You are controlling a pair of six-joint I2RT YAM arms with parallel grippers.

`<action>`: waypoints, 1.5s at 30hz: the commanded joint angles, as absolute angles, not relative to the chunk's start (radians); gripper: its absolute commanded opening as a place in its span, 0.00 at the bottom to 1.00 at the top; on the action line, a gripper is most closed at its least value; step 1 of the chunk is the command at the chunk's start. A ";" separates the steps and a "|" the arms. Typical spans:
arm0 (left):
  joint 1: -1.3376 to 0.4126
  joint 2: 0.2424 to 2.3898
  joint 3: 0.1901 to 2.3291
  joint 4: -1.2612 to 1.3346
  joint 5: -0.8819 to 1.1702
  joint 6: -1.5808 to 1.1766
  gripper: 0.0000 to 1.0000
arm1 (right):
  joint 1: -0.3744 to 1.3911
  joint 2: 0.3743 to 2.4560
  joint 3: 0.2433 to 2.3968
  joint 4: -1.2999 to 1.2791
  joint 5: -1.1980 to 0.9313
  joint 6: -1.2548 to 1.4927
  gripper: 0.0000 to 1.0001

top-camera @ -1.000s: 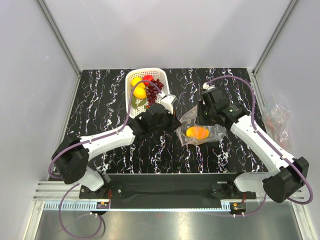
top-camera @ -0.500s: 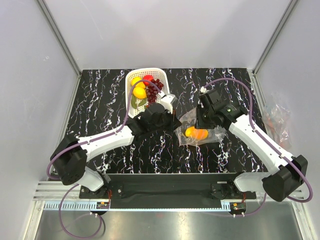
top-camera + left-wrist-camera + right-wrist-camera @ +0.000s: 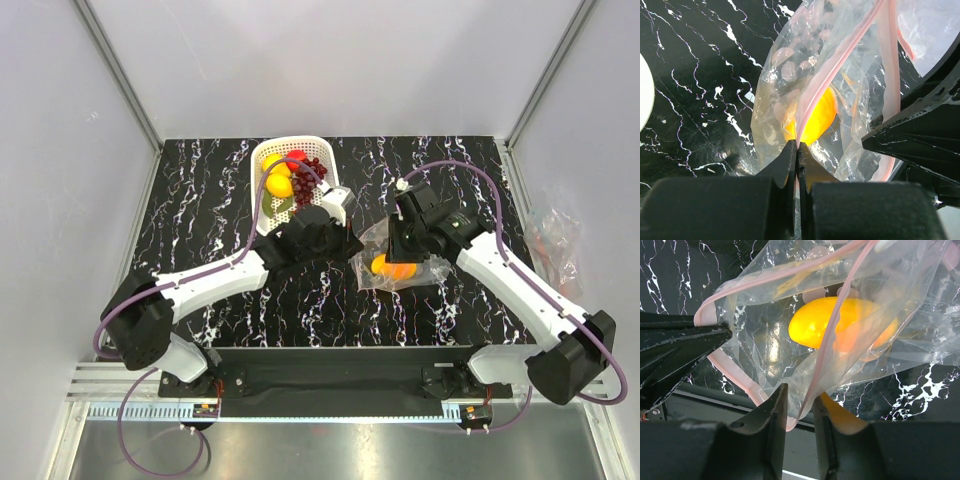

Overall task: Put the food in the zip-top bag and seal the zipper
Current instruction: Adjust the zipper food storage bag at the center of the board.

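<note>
The clear zip-top bag (image 3: pixel 425 272) lies right of centre with a yellow lemon (image 3: pixel 840 322) and an orange piece (image 3: pixel 860 337) of the food inside. My left gripper (image 3: pixel 796 145) is shut on the pink zipper (image 3: pixel 830 75) at the bag's left end. My right gripper (image 3: pixel 799 395) is open, and its fingers straddle the bag's mouth edge with a gap on both sides of the film. In the top view the left gripper (image 3: pixel 352 250) and right gripper (image 3: pixel 398 250) stand close together over the bag. More food, lemons (image 3: pixel 279 185), grapes (image 3: pixel 310 175) and an apple (image 3: pixel 296 156), sits in the basket.
The white lattice basket (image 3: pixel 262 150) stands at the back, left of centre, just behind my left arm. A crumpled heap of plastic (image 3: pixel 553 240) lies beyond the table's right edge. Each wrist view shows the other arm's black finger close by (image 3: pixel 920 135).
My right gripper has moved left and down onto the bag's mouth, and its jaws have narrowed around the edge. The left gripper has kept its pinch and hardly moved.
</note>
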State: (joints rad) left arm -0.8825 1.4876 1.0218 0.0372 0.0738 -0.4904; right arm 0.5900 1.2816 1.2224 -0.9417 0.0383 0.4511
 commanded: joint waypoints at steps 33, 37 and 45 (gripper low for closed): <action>-0.871 1.482 1.500 -0.299 0.213 -0.497 0.00 | 0.433 1.212 1.548 -1.037 0.266 0.379 0.00; -0.885 1.540 1.470 -0.190 0.314 -0.549 0.00 | 0.431 1.186 1.543 -1.006 0.377 0.429 0.00; -0.603 1.325 1.296 -0.271 0.265 -0.535 0.00 | 0.612 1.367 1.563 -0.893 0.005 0.443 0.00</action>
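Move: The zipper bag's pink rim already runs between the right hand's parted fingertips. That stretch of rim is some 7 cm right of the left hand and 3 cm nearer the base, at its height; the left hand already pinches another part of the rim. The mango sits in the bag about 3 cm ahead, 2 cm right of and 12 cm below the right hand. The basket's middle is roughly 20 cm ahead, 21 cm left and 13 cm below. The bag's rim is pinched as the right fingers shut on it, the left keeping its grip; then both hands hoist the bag quickly and sway it left, right and left again. The left hand climbs about 15 cm, then sinks over half of that, ending forward-left towards the basket; the right ends about 10 cm up and 5 cm forward, fingertips tipped more outward. ##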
